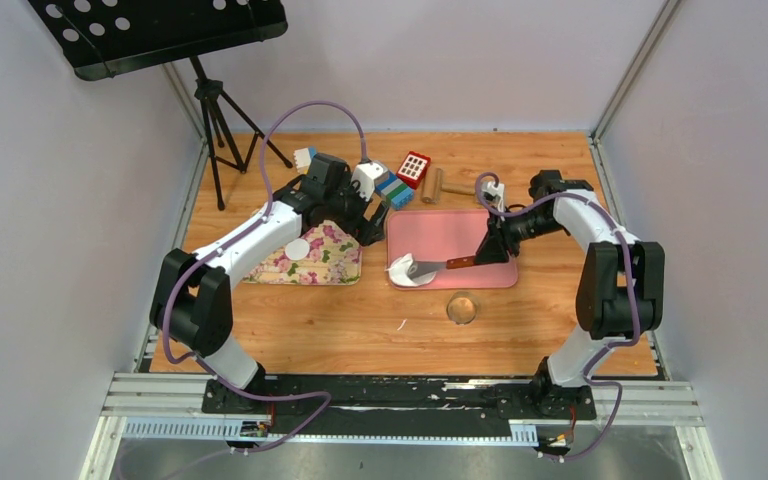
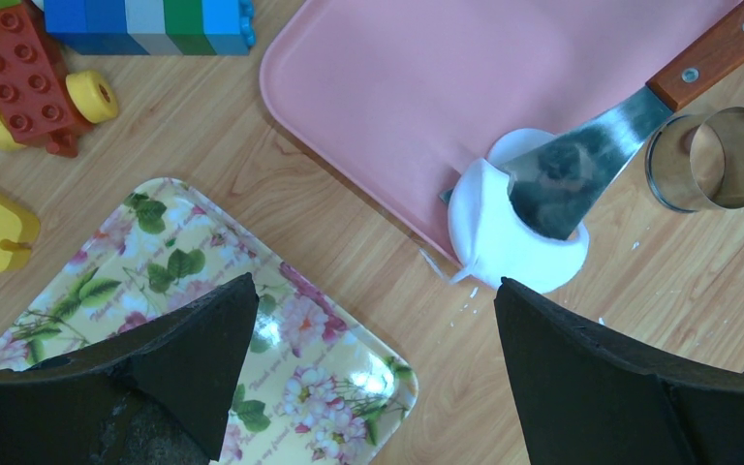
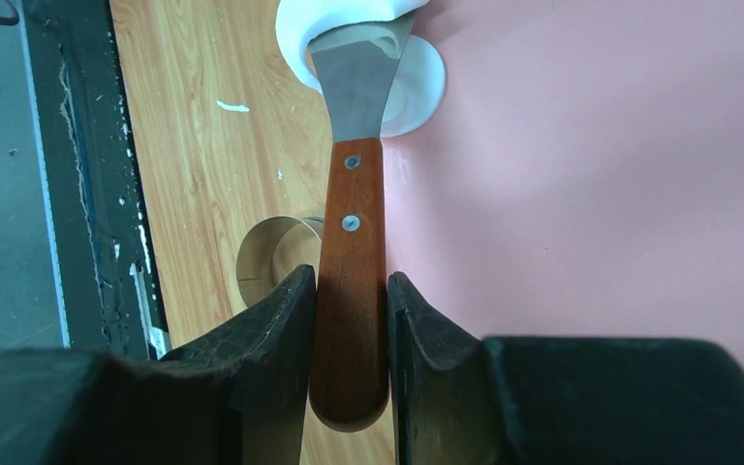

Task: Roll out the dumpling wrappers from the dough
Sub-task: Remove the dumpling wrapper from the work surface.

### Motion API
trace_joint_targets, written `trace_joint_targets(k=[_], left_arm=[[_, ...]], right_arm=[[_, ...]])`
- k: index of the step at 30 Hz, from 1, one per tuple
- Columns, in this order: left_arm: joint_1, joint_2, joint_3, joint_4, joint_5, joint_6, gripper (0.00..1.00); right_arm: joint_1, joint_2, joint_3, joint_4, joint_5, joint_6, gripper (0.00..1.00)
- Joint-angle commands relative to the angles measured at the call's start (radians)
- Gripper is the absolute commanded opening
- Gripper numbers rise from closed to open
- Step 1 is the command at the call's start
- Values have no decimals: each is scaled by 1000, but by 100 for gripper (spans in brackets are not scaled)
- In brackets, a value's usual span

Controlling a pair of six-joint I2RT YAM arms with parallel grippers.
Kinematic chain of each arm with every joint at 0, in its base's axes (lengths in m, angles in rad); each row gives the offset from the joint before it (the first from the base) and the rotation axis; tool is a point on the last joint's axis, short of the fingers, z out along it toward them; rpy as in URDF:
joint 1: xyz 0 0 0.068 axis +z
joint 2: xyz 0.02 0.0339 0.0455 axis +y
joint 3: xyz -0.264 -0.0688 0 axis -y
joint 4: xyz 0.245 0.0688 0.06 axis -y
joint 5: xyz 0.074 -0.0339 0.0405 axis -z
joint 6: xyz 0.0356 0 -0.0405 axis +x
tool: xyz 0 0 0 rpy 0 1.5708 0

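Observation:
A thin white round wrapper [image 2: 504, 242] lies on the near-left corner of the pink tray [image 2: 417, 87], overhanging the wood, with one edge curled up. The steel blade of a wooden-handled spatula [image 2: 572, 170] rests in that curl. My right gripper [image 3: 352, 283] is shut on the spatula handle [image 3: 352, 223] and hovers over the tray's near edge [image 1: 490, 250]. Another wrapper [image 1: 297, 248] sits on the floral tray [image 1: 325, 262]. My left gripper [image 2: 378, 325] hangs open and empty over the floral tray's corner [image 2: 349, 387], left of the curled wrapper. No lump of dough shows.
A small metal ring [image 1: 462, 307] stands on the wood in front of the pink tray, close to the spatula [image 2: 717, 160]. Toy blocks [image 1: 400, 180] and a wooden mallet [image 1: 440, 186] lie at the back. White crumbs [image 3: 232, 106] dot the wood.

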Motion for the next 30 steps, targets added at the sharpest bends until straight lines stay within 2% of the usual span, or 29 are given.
trace_joint_targets(k=[1, 10, 18, 24, 30], left_arm=[[8, -18, 6, 28, 7, 0, 100], [8, -14, 13, 21, 5, -1, 100], [8, -11, 14, 21, 4, -1, 100], [8, -12, 9, 21, 1, -1, 100], [8, -4, 11, 24, 2, -2, 100]], right_arm=[[-4, 2, 40, -36, -129, -64, 0], [-92, 50, 53, -79, -220, -109, 0], [-131, 148, 118, -289, -296, -283, 0], [-174, 218, 191, -504, -353, -488, 0], [-199, 202, 192, -506, -347, -498, 0]])
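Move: The right fingers already grip the scraper's wooden handle. The flat wrapper on the pink tray lies about 11 cm to that hand's left, 1 cm ahead and some 7 cm below. The crumpled dough is roughly 14 cm left and 1 cm back, at and over the blade. The metal cutter stands about 5 cm left and 7 cm back. From the idle left hand the wrapper is some 9 cm right, 4 cm back and 10 cm below. Ease the right hand left and slightly forward towards the wrapper with the scraper still gripped at first, then lift it, ending about 3 cm higher. Roll the wrist some 20 degrees as you go so the left-pointing fingertips rise. Near the end the fingers shut fully on nothing, and the handle is no longer between them. ##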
